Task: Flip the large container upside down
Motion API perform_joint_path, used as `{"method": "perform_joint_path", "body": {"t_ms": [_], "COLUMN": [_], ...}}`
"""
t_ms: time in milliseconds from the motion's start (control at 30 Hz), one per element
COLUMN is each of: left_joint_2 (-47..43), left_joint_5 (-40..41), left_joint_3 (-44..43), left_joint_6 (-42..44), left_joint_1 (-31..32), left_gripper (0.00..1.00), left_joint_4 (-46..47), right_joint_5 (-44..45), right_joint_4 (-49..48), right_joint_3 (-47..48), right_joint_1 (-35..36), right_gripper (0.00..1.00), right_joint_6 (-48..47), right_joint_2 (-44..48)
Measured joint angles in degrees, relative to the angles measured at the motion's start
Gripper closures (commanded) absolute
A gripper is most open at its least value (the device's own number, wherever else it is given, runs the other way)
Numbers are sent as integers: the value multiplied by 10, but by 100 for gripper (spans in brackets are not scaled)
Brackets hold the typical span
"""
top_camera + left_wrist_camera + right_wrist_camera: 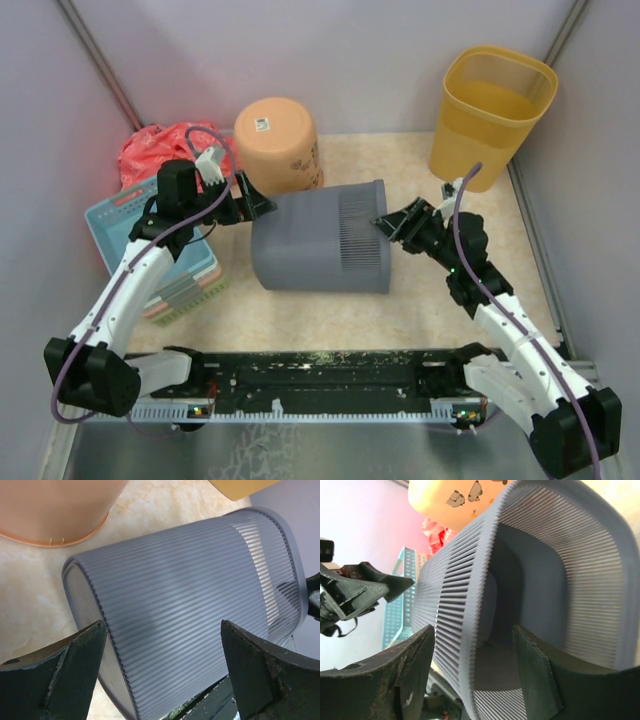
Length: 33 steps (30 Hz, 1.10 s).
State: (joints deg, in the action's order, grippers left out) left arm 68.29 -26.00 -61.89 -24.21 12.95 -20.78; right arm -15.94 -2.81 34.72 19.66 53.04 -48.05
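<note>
The large container (320, 245) is a grey ribbed bin lying on its side in the middle of the table, closed bottom to the left, open mouth to the right. My left gripper (258, 205) is open at the bin's bottom end; in the left wrist view its jaws (162, 627) stand wide on either side of the ribbed wall (190, 595). My right gripper (388, 225) is open at the mouth. In the right wrist view its jaws (472, 630) straddle the rim (485, 580), one finger outside and one inside, with gaps on both sides.
An upside-down peach bucket (278, 145) stands just behind the bin. A yellow bin (492, 115) stands upright at the back right. A blue basket (130, 215) and a red bag (160, 150) sit at the left. Walls close in on the sides.
</note>
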Motion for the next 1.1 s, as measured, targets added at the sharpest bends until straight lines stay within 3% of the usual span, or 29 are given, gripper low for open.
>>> {"method": "perform_joint_path", "body": {"t_ms": [133,367,467,767,1100], "left_joint_2": [0,6,16,52,79], "left_joint_5": [-9,-45,-67,-123,-172], "left_joint_3": [0,0,0,-23,-27], "left_joint_6": [0,-7,-14,-21,-116], "left_joint_1": [0,-3,-8,-22,-31], "left_gripper": [0,1,1,4,4], "left_joint_4": [-4,-23,-20,-18,59], "right_joint_5": [20,41,38,54,94], "right_joint_4": [54,83,79,49,14], "right_joint_3": [44,54,53,35,1], "right_joint_1": [0,0,0,-7,-16], "right_gripper": [69,79,93,100,100], "right_joint_6": [-56,-93,-94,-78,-57], "right_joint_2": [0,3,2,1,14]}}
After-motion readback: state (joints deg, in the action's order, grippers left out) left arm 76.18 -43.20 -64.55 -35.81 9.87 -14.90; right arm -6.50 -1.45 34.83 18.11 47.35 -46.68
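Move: The large gray container lies on its side between the hands, open end to the right. Its middle is about 12 cm right of the left hand, 2 cm back and 11 cm lower, and about 11 cm left of the right hand, 2 cm ahead and 10 cm lower. From the left hand, the peach tub stands some 15 cm ahead and 3 cm right, the blue basket about 20 cm left and level. The yellow bin is 20 cm ahead and 17 cm right of the right hand. The right hand, its half-open fingers astride the container's rim, shifts slightly right and up while tilting its left side down, closes to pinch the rim wall, then draws it right and a little forward, about 3.5 cm to the right overall, with the wrist turning some 10 degrees clockwise. The left hand, fingers staying wide open at the closed end, first eases back and down about 1 cm, then follows to the right about 3 cm, coming forward and up again as it rolls its left side down some 15 degrees and bears on the bottom edge. ##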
